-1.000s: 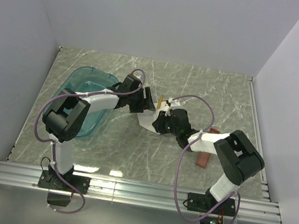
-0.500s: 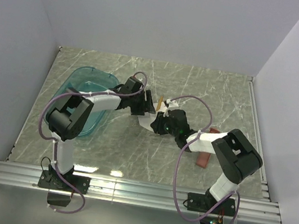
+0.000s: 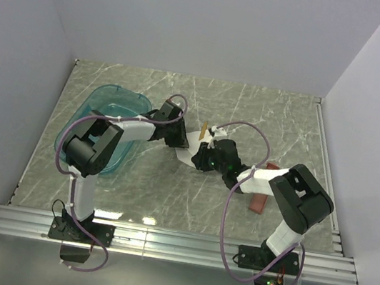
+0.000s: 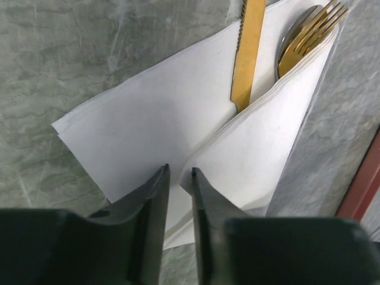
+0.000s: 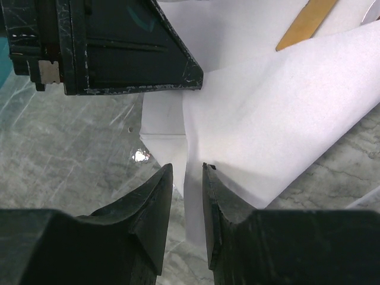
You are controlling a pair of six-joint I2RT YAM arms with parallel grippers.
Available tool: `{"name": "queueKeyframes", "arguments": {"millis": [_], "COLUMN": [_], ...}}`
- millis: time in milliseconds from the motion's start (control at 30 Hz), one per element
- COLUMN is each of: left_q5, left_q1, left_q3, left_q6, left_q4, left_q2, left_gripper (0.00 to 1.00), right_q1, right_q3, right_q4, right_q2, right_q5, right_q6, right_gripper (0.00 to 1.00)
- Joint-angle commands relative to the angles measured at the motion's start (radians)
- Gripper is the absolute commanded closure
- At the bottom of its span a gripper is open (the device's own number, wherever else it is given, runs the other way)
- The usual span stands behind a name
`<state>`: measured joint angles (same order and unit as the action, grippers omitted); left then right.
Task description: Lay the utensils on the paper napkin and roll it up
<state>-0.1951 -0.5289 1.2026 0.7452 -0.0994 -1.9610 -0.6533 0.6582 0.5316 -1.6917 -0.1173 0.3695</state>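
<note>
The paper napkin [image 4: 148, 119] lies on the marble with one flap folded over the utensils. A gold knife blade [image 4: 249, 53] and gold fork tines [image 4: 309, 29] over a spoon bowl stick out at its far end. In the top view the napkin [image 3: 186, 155] sits between both grippers, with a utensil tip [image 3: 204, 126] poking out. My left gripper [image 4: 178, 171] has its jaws drawn to a narrow slit at the flap's edge; whether it pinches the paper I cannot tell. My right gripper [image 5: 187, 166] is slightly open astride a fold of the napkin [image 5: 285, 107].
A translucent teal tub [image 3: 103, 100] stands left of the napkin, under the left arm. A reddish-brown tray [image 3: 260, 203] lies by the right arm, and its edge [image 4: 362, 184] shows in the left wrist view. The left gripper's body [image 5: 107, 41] fills the right wrist view's upper left.
The left gripper's jaws have narrowed from wide to a slit, and the left arm has shifted slightly. The right arm and the napkin have stayed put.
</note>
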Motion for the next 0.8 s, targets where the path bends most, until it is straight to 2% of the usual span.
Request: {"name": "queueKeyframes", "arguments": {"millis": [0, 200, 333, 533, 767], "left_q5": [0.023, -0.007, -0.014, -0.009, 0.002], "left_q1": [-0.003, -0.005, -0.006, -0.006, -0.008], "left_q3": [0.006, -0.028, -0.038, -0.021, -0.020], "left_q6": [-0.023, -0.027, -0.029, -0.038, -0.046], "left_q4": [-0.008, 0.036, 0.047, 0.029, 0.032], "left_q2": [-0.015, 0.008, 0.016, -0.001, 0.014], "left_gripper": [0.74, 0.83, 0.88, 0.99, 1.00], "right_q1": [-0.009, -0.005, -0.006, -0.006, -0.008], "right_q3": [0.020, 0.041, 0.060, 0.018, -0.022], "right_q4": [0.028, -0.031, -0.090, -0.093, -0.087], "right_q2": [-0.002, 0.056, 0.056, 0.056, 0.064], "right_q5": [0.004, 0.022, 0.054, 0.044, 0.028], "right_q6": [0.000, 0.052, 0.071, 0.088, 0.106], "right_gripper": [0.66, 0.70, 0.80, 0.86, 0.87]}}
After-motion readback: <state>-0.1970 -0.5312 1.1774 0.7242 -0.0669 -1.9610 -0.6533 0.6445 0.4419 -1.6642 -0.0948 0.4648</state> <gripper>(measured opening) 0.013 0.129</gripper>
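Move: Just under the left fingertips, about 1 cm down, lies the napkin's folded-over edge; the knife's bare part is roughly 6 cm ahead and 5 cm right of that hand, and the fork head roughly 6 cm ahead and 8 cm right. The right hand straddles the same edge nearer the base, about 1 cm below its hand point, with the knife's bare part some 12 cm straight ahead. Shutting fully on the napkin's folded edge, the left fingers pinch it while that hand stays almost in place, sinking only about half a centimetre. The right fingers narrow from a third open to nearly shut around the edge nearer the base; that hand rises slightly, then draws back, right and down towards the table by a bit over 1 cm each way, tipping down some 5 degrees. ##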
